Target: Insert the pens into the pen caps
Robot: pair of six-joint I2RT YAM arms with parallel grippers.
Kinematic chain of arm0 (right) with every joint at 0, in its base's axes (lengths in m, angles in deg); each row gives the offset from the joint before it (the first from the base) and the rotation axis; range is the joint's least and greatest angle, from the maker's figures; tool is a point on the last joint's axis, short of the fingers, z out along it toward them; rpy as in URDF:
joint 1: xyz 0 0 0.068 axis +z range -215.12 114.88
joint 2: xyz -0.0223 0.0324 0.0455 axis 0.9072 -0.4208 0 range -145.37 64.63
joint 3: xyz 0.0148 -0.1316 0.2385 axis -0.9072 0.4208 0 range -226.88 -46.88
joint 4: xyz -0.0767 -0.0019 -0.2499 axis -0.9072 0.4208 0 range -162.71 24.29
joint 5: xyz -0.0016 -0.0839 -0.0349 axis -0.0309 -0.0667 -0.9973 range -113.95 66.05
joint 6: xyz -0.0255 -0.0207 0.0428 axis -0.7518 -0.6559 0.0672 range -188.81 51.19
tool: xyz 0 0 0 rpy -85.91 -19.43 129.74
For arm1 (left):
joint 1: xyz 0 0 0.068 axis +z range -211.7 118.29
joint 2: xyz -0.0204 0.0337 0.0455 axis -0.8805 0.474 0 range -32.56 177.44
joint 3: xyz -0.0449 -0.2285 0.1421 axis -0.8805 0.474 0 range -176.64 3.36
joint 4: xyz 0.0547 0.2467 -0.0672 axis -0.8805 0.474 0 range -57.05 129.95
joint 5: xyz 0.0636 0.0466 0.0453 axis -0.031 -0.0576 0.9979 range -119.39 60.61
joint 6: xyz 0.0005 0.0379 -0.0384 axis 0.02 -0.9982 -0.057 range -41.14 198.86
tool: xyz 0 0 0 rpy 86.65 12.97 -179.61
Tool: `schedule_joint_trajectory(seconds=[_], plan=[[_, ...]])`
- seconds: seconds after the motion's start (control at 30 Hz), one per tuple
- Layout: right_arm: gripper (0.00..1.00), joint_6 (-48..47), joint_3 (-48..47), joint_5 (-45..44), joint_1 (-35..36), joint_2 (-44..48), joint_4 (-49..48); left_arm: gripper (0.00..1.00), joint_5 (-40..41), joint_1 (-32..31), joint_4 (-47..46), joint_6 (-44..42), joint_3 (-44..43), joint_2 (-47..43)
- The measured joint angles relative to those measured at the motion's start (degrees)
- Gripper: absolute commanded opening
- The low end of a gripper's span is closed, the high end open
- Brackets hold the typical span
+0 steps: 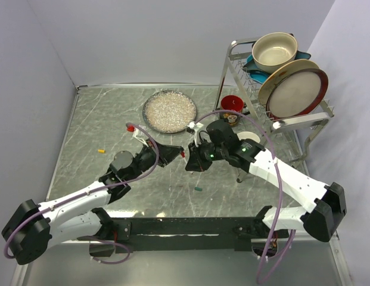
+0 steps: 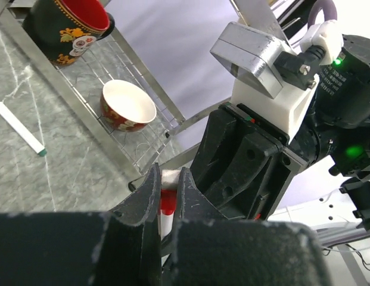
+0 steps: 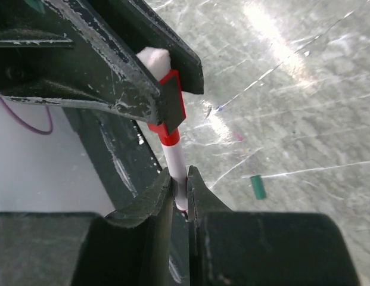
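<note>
My left gripper (image 1: 176, 154) (image 2: 168, 179) is shut on a red pen cap (image 3: 173, 98) (image 2: 167, 202), and a white end pokes out past its jaws. My right gripper (image 1: 189, 162) (image 3: 180, 179) is shut on a white pen (image 3: 174, 156) and faces the left one above the table's middle. The pen's red-banded end runs straight into the cap. A dark green cap (image 1: 198, 188) (image 3: 257, 186) lies on the table below the grippers. At the far left lies an orange-yellow cap (image 1: 101, 151). Another white pen (image 2: 18, 128) with a green tip lies near the rack.
A glittery silver plate (image 1: 169, 111) sits at the back centre. A dish rack (image 1: 292, 122) at the right holds plates and a bowl, with a red mug (image 1: 232, 104) beside it. The small red piece (image 1: 130, 127) left of the plate is part of my left arm.
</note>
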Motion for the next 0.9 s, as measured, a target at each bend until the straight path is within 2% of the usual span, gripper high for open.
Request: schedule_joint_trajectory(seconds=[0.2,0.33,0.4,0.43,0.53,0.6,0.73,0.8,0.9], plan=[[0.0,0.8,0.1,3.1,-0.4,-0.5,-1.5,0.01,1.0,0.0,4.5,-0.9,-1.9,-1.0],[0.01,0.5,2.6,3.0,-0.1,0.6,-10.1,0.01,-0.7,3.0,13.8,-3.8,-8.3,-1.9],[0.12,0.4,4.3,2.0,0.7,1.7,-13.7,0.01,-3.0,4.6,18.4,-4.9,-11.3,-2.0],[0.33,0.5,5.3,1.2,1.2,2.4,-15.6,0.01,-4.3,5.3,20.9,-5.5,-13.0,-1.9],[0.53,0.9,8.5,-0.3,2.0,4.9,-20.6,0.01,-7.5,6.4,28.9,-7.4,-17.9,-0.9],[0.57,1.3,9.7,-1.2,2.4,7.3,-24.4,0.01,-9.7,6.5,35.4,-8.7,-20.3,0.9],[0.64,1.6,13.0,-2.9,2.8,13.6,-26.1,0.01,-10.3,7.8,43.3,-10.9,-22.6,3.1],[0.67,1.9,14.1,-3.3,2.8,16.5,-26.1,0.01,-9.9,8.7,46.3,-11.9,-22.6,4.4],[0.77,2.3,15.9,-3.6,2.9,21.5,-25.6,0.01,-8.5,9.9,48.6,-12.9,-22.6,8.2]])
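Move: The left hand grips the red cap between its fingertips. The pen is already in the cap, its middle about 2 cm back from and 4 cm below that hand. For the right hand, which pinches the pen's body, the cap is about 2 cm ahead and 5 cm up. On the table some 20 cm below the right hand, the green cap lies about 3 cm right and 1 cm back, the spare white pen roughly 20 cm ahead and 6 cm right. Together the hands first lift the joined pen and cap about 3 cm, drifting left and a little forward; the right fingers then open wide, let go of the pen body, and that hand backs off upward, about 5 cm more, and also to the right and back. The left fingers keep the cap pinched as that hand sinks some 9 cm away from the right gripper while easing left, its fingers tipping about 30 degrees further down. ##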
